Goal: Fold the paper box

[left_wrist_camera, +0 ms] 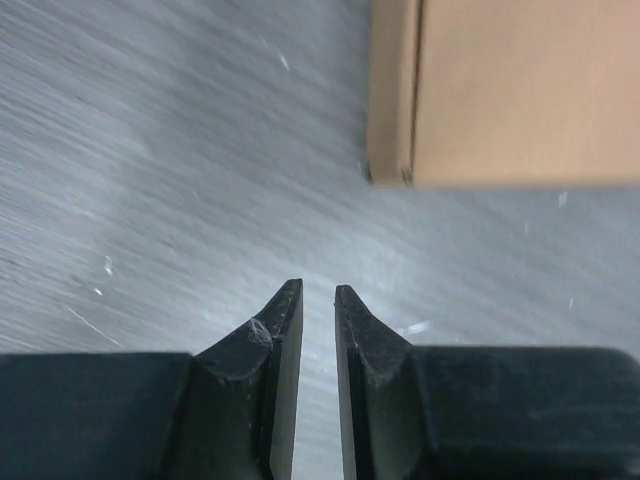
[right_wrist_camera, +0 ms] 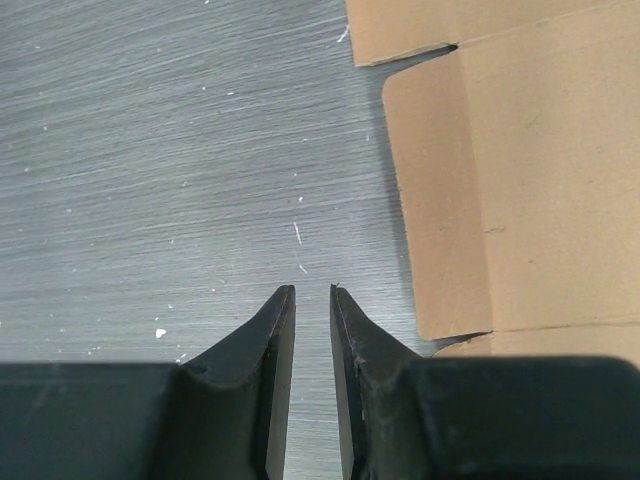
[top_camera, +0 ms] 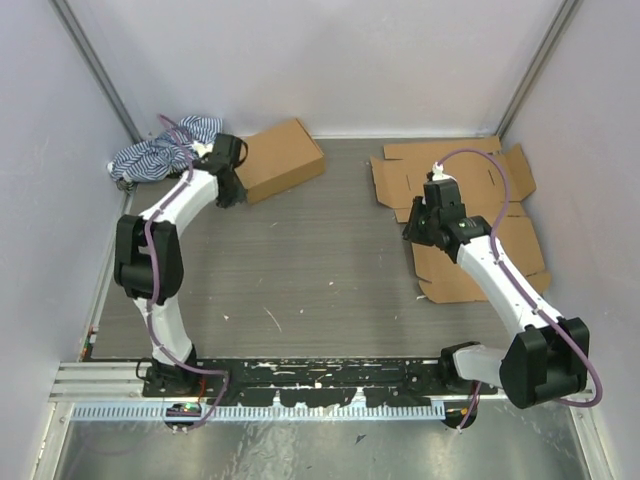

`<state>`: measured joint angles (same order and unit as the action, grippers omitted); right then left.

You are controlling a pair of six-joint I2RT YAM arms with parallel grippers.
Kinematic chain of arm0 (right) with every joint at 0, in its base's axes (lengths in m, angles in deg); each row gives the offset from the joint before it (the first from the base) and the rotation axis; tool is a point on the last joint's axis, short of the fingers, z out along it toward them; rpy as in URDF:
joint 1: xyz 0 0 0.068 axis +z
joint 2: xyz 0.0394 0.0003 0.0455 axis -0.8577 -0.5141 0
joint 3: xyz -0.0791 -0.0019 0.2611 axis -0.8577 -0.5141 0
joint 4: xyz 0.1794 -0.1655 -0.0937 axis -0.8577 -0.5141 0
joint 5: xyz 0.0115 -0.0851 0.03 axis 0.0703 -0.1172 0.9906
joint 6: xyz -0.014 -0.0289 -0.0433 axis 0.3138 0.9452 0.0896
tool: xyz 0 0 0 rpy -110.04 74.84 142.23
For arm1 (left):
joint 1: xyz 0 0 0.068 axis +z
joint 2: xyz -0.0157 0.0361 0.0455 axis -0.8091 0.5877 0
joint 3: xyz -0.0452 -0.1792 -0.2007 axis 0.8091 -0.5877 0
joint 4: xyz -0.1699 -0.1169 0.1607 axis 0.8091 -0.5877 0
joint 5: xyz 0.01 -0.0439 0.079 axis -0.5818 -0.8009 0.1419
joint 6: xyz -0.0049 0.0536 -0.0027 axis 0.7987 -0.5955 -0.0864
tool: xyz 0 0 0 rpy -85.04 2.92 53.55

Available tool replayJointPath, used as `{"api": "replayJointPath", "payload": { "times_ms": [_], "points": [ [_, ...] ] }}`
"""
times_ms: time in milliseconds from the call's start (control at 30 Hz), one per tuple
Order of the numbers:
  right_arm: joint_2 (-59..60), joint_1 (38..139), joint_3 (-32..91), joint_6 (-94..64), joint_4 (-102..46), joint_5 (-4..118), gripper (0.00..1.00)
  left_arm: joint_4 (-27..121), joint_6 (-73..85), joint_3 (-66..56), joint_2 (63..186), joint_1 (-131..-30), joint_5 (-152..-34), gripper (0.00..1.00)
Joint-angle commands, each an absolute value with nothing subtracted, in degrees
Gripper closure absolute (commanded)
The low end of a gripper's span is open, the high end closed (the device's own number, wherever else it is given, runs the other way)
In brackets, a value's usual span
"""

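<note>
A folded brown paper box [top_camera: 280, 160] stands at the back left of the table; in the left wrist view its corner [left_wrist_camera: 520, 90] fills the upper right. My left gripper [top_camera: 231, 188] [left_wrist_camera: 318, 292] hovers just beside its near-left end, clear of it, jaws a narrow gap apart with only table between them. Flat unfolded cardboard sheets [top_camera: 470, 220] lie stacked at the right. My right gripper [top_camera: 417, 226] [right_wrist_camera: 312, 290] hangs over bare table at their left edge, slightly open and empty; a flap [right_wrist_camera: 520, 160] lies just to its right.
A striped blue-and-white cloth [top_camera: 160, 150] lies bunched in the back left corner behind the left arm. White walls with metal posts enclose the grey table [top_camera: 320, 270]. A rail [top_camera: 300, 385] runs along the near edge.
</note>
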<state>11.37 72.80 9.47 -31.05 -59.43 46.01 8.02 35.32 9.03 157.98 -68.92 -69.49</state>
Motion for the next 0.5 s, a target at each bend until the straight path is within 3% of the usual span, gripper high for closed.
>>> {"api": "replayJointPath", "payload": {
  "times_ms": [0, 467],
  "points": [
    [14.0, 72.8, 10.8, -31.8, -57.6, 49.2, 0.73, 2.8, 37.4, 18.7, 166.2, -62.9, -64.0, 0.74],
    [13.4, 72.8, 9.7, -30.6, -56.8, 50.7, 0.74, 13.3, 32.6, 46.5, 186.3, -63.9, -73.9, 0.68]
  ]
}}
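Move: The box I'm folding, now closed, lies ahead and to the right of my left hand, its middle about 15 cm farther out, 11 cm to the right and 5 cm lower. The striped cloth is some 17 cm ahead of that hand and 15 cm to its left, also about 5 cm down. From my right hand the box is roughly 28 cm ahead, 31 cm to the left and 12 cm below. I swing my left hand forward about 12 cm, bearing some 7 cm left at first to get round the box's near corner. Then I sink roughly 5 cm and cut back right about 3 cm, bringing my slightly parted fingers in beside the box's left side, the right finger pushing against it. ##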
